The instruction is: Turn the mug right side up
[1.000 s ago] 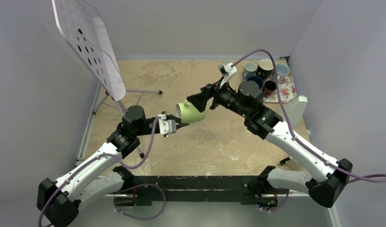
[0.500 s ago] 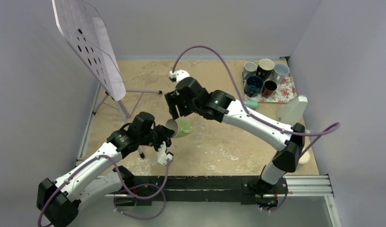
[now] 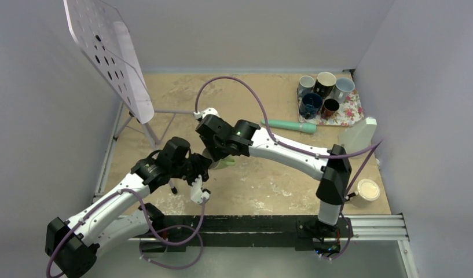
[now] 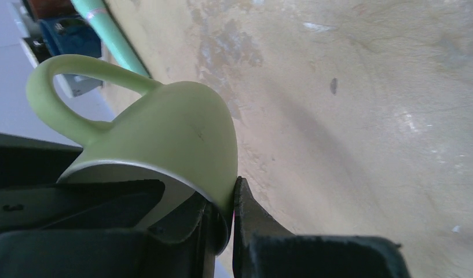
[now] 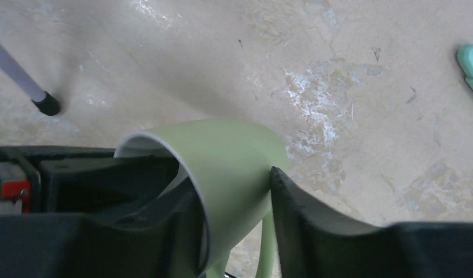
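The light green mug (image 3: 226, 161) hangs tilted above the sandy table, mouth toward the left arm, handle (image 4: 60, 87) sticking out. My left gripper (image 3: 205, 166) is shut on its rim, the wall pinched between both fingers (image 4: 223, 214). My right gripper (image 3: 217, 154) reaches in from above and straddles the mug's wall (image 5: 234, 168). One of its fingers is inside the mouth and the other touches the outside. Its jaws (image 5: 234, 200) stand wider than the wall, so it is open.
A floral tray (image 3: 345, 113) with several mugs stands at the back right. A teal cylinder (image 3: 289, 125) lies near it, with a white box (image 3: 356, 134) and a small round dish (image 3: 367, 189) further right. A perforated white board on a stand (image 3: 106, 52) rises at the back left.
My right arm has come down to the mug and its jaws have narrowed around the wall. My left gripper has turned and drawn the mug nearer.
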Tool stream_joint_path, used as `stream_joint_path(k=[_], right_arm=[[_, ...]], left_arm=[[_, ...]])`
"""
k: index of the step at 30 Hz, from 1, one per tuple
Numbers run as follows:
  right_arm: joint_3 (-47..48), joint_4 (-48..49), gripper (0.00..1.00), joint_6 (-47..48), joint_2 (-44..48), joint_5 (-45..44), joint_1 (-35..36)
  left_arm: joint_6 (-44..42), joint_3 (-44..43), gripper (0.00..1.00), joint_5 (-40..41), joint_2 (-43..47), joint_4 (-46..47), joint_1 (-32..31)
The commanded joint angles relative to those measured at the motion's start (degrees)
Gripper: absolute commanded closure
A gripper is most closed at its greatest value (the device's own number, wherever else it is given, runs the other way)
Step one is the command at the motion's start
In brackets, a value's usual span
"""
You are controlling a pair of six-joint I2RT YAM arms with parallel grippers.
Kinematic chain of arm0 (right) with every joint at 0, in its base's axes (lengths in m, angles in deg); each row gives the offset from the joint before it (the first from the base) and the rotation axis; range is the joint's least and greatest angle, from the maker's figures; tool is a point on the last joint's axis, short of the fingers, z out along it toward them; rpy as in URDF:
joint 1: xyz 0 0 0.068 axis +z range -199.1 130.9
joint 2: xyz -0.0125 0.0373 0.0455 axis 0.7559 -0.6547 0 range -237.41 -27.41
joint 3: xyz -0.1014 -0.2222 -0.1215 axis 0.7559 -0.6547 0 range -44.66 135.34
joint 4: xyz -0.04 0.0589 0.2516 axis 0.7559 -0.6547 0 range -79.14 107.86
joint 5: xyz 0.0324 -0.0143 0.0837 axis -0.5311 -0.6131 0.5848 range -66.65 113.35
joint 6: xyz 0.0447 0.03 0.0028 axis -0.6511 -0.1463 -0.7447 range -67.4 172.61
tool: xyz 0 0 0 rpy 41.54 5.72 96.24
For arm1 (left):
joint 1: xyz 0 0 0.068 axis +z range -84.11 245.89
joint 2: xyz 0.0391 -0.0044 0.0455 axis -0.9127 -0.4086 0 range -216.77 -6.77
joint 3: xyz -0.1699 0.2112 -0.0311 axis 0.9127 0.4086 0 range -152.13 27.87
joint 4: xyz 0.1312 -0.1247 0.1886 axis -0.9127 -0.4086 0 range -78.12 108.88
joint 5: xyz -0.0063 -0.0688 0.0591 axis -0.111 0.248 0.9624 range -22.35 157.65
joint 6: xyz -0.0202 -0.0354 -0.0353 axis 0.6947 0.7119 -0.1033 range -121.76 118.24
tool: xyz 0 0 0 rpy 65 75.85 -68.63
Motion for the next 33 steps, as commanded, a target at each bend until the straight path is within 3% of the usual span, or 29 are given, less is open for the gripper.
stream_joint_path(k=[1, 4, 6, 7, 11, 16, 23, 27, 33], right_arm=[[3.1, -6.6, 0.67, -2.8, -3.6, -7.4, -0.2], [3.0, -6.4, 1.0, -4.1, -3.5, -8.8, -0.5], [2.3, -6.8, 1.0, -5.3, -2.7, -10.2, -1.1], [1.8, -6.9, 1.0, -5.9, -2.2, -10.9, -1.7], [-1.6, -4.5, 1.0, -7.8, 2.9, -10.6, -5.8], [-5.4, -2.3, 1.0, -8.6, 11.8, -9.3, -17.2], [-12.6, 10.8, 1.0, -5.8, 24.8, -10.2, -44.0], [-16.8, 19.1, 1.0, -5.2, 26.7, -10.3, -58.7], [-17.0, 25.0, 1.0, -4.1, 24.9, -12.0, -70.2]], left_arm=[[0.0, -3.1, 1.0, -1.9, 0.7, 8.3, 0.0], [1.1, -2.0, 1.0, -2.9, 1.6, 11.4, -0.1], [2.2, 0.1, 1.0, -4.6, 3.2, 16.6, 0.0], [3.2, 1.7, 0.88, -5.8, 4.3, 20.7, 0.0], [8.7, 7.4, 0.03, -10.0, 7.5, 36.2, -0.1], [17.2, 8.2, 0.0, -10.4, 9.5, 40.5, -0.1], [22.5, 10.0, 0.0, -9.8, 12.1, 37.1, -0.1], [24.4, 10.8, 0.0, -10.2, 13.5, 35.3, -0.1], [27.9, 12.9, 0.0, -7.8, 15.7, 35.3, -0.1]])
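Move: The green mug hangs by its wall in the left fingers, its middle about 4 cm right and 3 cm below the left hand; from the open right hand it is some 7 cm below and 2 cm back. The mat's free patch lies roughly 50 cm right and 22 cm ahead of the right hand, 19 cm below. Beside it, the brown mug stands 42 cm right, 20 ahead, the light blue mug 48 right, 28 ahead, both about 15 below the right hand. The right hand sinks about 3.5 cm with one finger inside the green mug and shuts on its wall; then the left fingers open wide and that hand backs off upwards about 10 cm, net, tipping up some 35 degrees until the fingers point nearly level to the right. The right hand keeps its pinch and sweeps fast to the right, about 45 cm, and forward some 14 cm, climbing about 13 cm from its lowest point and turning roughly 75 degrees clockwise, to bring the mug towards the mat's free patch. ##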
